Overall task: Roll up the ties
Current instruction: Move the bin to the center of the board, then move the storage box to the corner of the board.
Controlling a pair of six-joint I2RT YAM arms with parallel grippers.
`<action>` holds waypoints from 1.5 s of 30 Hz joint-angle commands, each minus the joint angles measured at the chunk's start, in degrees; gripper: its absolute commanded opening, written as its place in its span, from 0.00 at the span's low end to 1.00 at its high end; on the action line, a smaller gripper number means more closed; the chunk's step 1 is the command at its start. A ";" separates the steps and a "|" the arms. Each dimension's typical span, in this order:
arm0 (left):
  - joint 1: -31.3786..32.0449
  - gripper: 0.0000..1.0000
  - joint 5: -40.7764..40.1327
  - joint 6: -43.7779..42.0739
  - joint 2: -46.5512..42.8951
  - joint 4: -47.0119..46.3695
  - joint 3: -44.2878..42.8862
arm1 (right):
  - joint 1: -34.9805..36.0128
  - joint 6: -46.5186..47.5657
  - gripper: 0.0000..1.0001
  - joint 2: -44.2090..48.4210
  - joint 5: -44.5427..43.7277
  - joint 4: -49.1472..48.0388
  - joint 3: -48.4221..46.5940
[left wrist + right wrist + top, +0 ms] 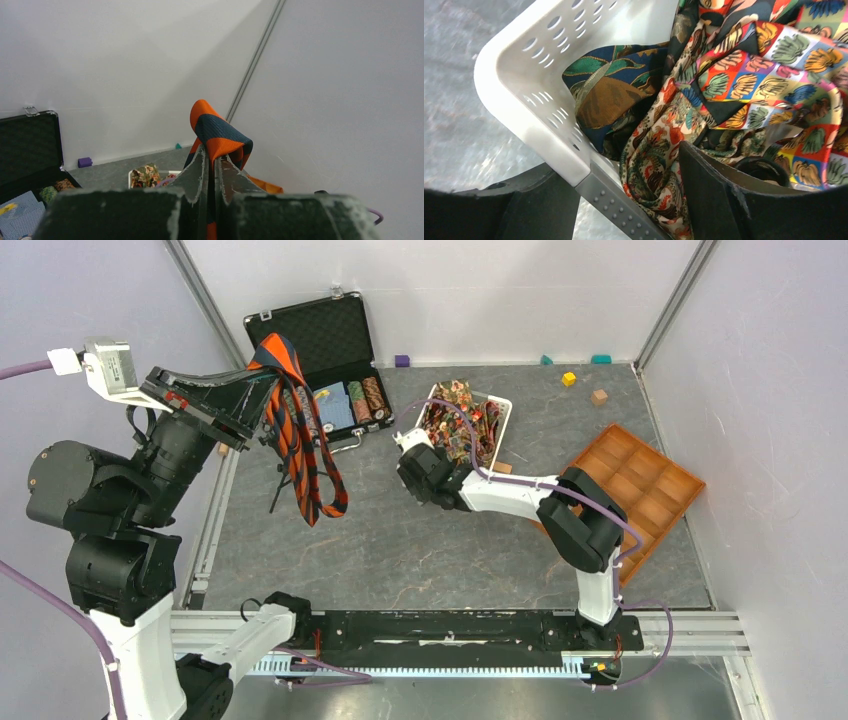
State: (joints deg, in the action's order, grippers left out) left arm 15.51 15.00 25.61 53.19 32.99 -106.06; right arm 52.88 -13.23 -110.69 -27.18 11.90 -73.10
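Observation:
My left gripper (268,358) is raised high at the left, shut on the orange-and-dark striped tie (305,455), which hangs in long loops above the table. In the left wrist view the tie (218,134) folds over the closed fingertips of the left gripper (212,162). My right gripper (415,445) is at the near corner of the white basket (507,415) of patterned ties (462,415). Seen from the right wrist, the right gripper (616,160) is open. One finger is outside the basket wall (524,100) and the other inside, with the rim and a rolled cream dragon-pattern tie (659,165) between them.
An open black case (330,335) with poker chips stands at the back left. A wooden compartment tray (640,480) lies to the right of the right arm. Small coloured blocks (568,379) sit along the back wall. A dark blue tie (609,90) and a multicolour tie (764,75) are among the ties that fill the basket.

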 commanded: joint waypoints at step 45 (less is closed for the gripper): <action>0.23 0.02 5.18 0.76 -6.32 -1.64 22.46 | -59.03 -16.17 0.98 39.02 16.40 9.60 31.70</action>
State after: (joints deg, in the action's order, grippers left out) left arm 15.53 19.00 25.69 47.99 33.93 -84.31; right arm -5.72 -27.75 -70.11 -14.57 24.34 -42.24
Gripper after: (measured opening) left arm 0.052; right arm 0.979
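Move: The right hand is at the white bin's near short wall, which stands between its parted fingers; the bin's middle lies about 12 cm ahead and 5 cm to the right, some 4 cm lower. The orange block sits roughly 16 cm right and 7 cm ahead, the wooden tray 41 cm right and about level, the chip case 22 cm left and 22 cm ahead. From the high left hand, the bin is about 26 cm ahead, 22 cm right and 58 cm below. The right hand, already at the near wall, pushes the bin forward about 18 cm and 9 cm to the right while turning some 20 degrees clockwise, then opens its fingers wider, backs up and out of the bin, and swings far right and down over the wooden tray, turning further clockwise. Meanwhile the left hand keeps its grip on the striped tie and sinks about 13 cm, easing slightly forward as its fingers tip downward. ##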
